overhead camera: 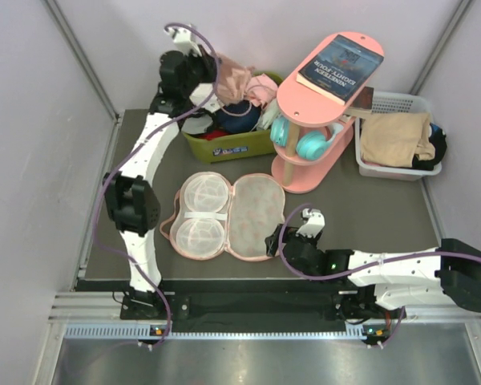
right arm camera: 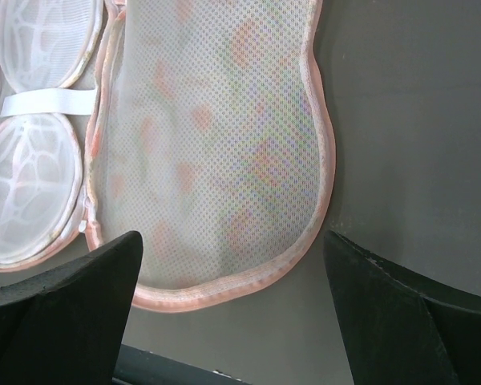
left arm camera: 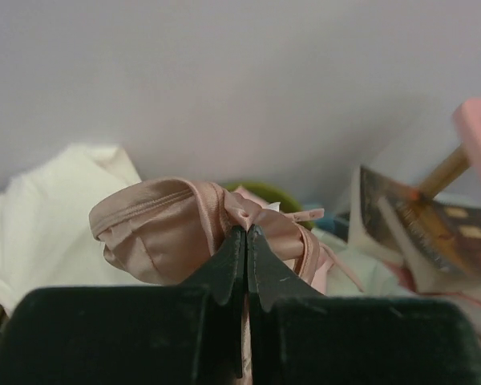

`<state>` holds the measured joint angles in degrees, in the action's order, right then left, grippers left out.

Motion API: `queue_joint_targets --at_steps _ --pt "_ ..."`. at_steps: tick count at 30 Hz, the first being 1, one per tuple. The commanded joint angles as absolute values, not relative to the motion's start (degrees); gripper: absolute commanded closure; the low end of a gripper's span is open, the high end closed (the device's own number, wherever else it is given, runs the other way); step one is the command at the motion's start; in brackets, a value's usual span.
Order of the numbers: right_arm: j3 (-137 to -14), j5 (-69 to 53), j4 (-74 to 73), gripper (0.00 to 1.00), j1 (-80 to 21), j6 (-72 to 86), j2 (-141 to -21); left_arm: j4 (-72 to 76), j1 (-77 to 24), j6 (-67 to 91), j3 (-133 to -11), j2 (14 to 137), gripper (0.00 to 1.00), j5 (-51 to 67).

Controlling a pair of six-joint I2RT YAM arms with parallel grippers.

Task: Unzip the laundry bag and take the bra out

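The laundry bag (overhead camera: 256,215) lies unzipped and spread flat like a clamshell on the dark mat. Its left half holds two white mesh domes (overhead camera: 197,212). The peach-pink bra (overhead camera: 239,80) hangs bunched above the green bin. My left gripper (overhead camera: 218,80) is shut on it, and the left wrist view shows the tips (left arm camera: 247,229) pinching the bra's fabric (left arm camera: 156,228). My right gripper (overhead camera: 274,241) is open and empty, low over the bag's near right edge. In the right wrist view (right arm camera: 232,239) the bag's mesh lining (right arm camera: 216,136) and pink trim lie between the jaws.
A green bin (overhead camera: 224,146) of clothes stands behind the bag. A pink two-tier rack (overhead camera: 321,152) holds a book (overhead camera: 341,68) and teal headphones (overhead camera: 309,143). A white basket (overhead camera: 397,170) with tan cloth is at the back right. White cloth (left arm camera: 40,216) lies under the bra.
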<state>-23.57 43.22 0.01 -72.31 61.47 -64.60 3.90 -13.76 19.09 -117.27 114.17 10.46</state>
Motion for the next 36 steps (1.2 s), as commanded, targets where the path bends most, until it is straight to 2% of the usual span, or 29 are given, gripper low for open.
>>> queue_joint_targets --at_steps 1,10,11,12,14,15,19,22,36 --pt "-24.0 43.9 0.7 0.06 -72.3 61.3 -64.0 5.5 -14.3 17.4 -113.9 118.7 1.0 11.9" --pt "-24.3 44.1 0.4 0.06 -72.1 61.6 -64.7 4.6 -14.5 18.2 -104.7 117.7 0.99 6.2" --pt "-24.6 44.1 0.3 0.06 -72.0 61.4 -64.9 4.4 -14.5 18.4 -104.2 117.0 0.91 5.9" --pt "-24.8 44.1 0.2 0.06 -72.0 61.4 -65.1 3.8 -14.5 18.5 -104.0 116.8 0.74 5.8" --pt "-25.2 44.2 0.2 0.06 -72.0 61.1 -65.3 3.5 -14.5 18.7 -103.2 115.6 0.57 5.5" --pt "-25.3 44.3 0.2 0.06 -72.0 61.1 -65.1 3.6 -14.5 18.8 -102.8 115.1 0.43 5.2" --pt "-24.9 45.2 -1.3 0.06 -72.0 61.3 -64.2 3.9 -14.5 18.8 -101.1 111.2 0.27 3.7" --pt "-24.3 45.6 -2.0 0.06 -72.1 61.6 -63.0 4.2 -14.5 18.5 -100.1 108.6 0.19 3.7" --pt "-22.8 46.9 -4.7 0.06 -72.0 62.7 -59.2 0.4 -14.4 15.0 -99.5 99.5 0.12 -1.4"
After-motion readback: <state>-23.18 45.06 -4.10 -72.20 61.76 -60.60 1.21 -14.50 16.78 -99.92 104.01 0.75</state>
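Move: The left hand already holds the bra, and the middle of the green bin's clothes heap lies about 22 cm below it, 3 cm right and level fore-and-aft. From that hand, the white cloth is some 5 cm ahead, 4 cm left; the pink cloth 5 cm ahead, 10 cm right, both about 20 cm down. From the idle right hand the heap is roughly 37 cm ahead, 11 cm left and 10 cm higher. Left hand sinks about 18 cm with the bra, opens to release it onto the heap, then rises 11 cm. ##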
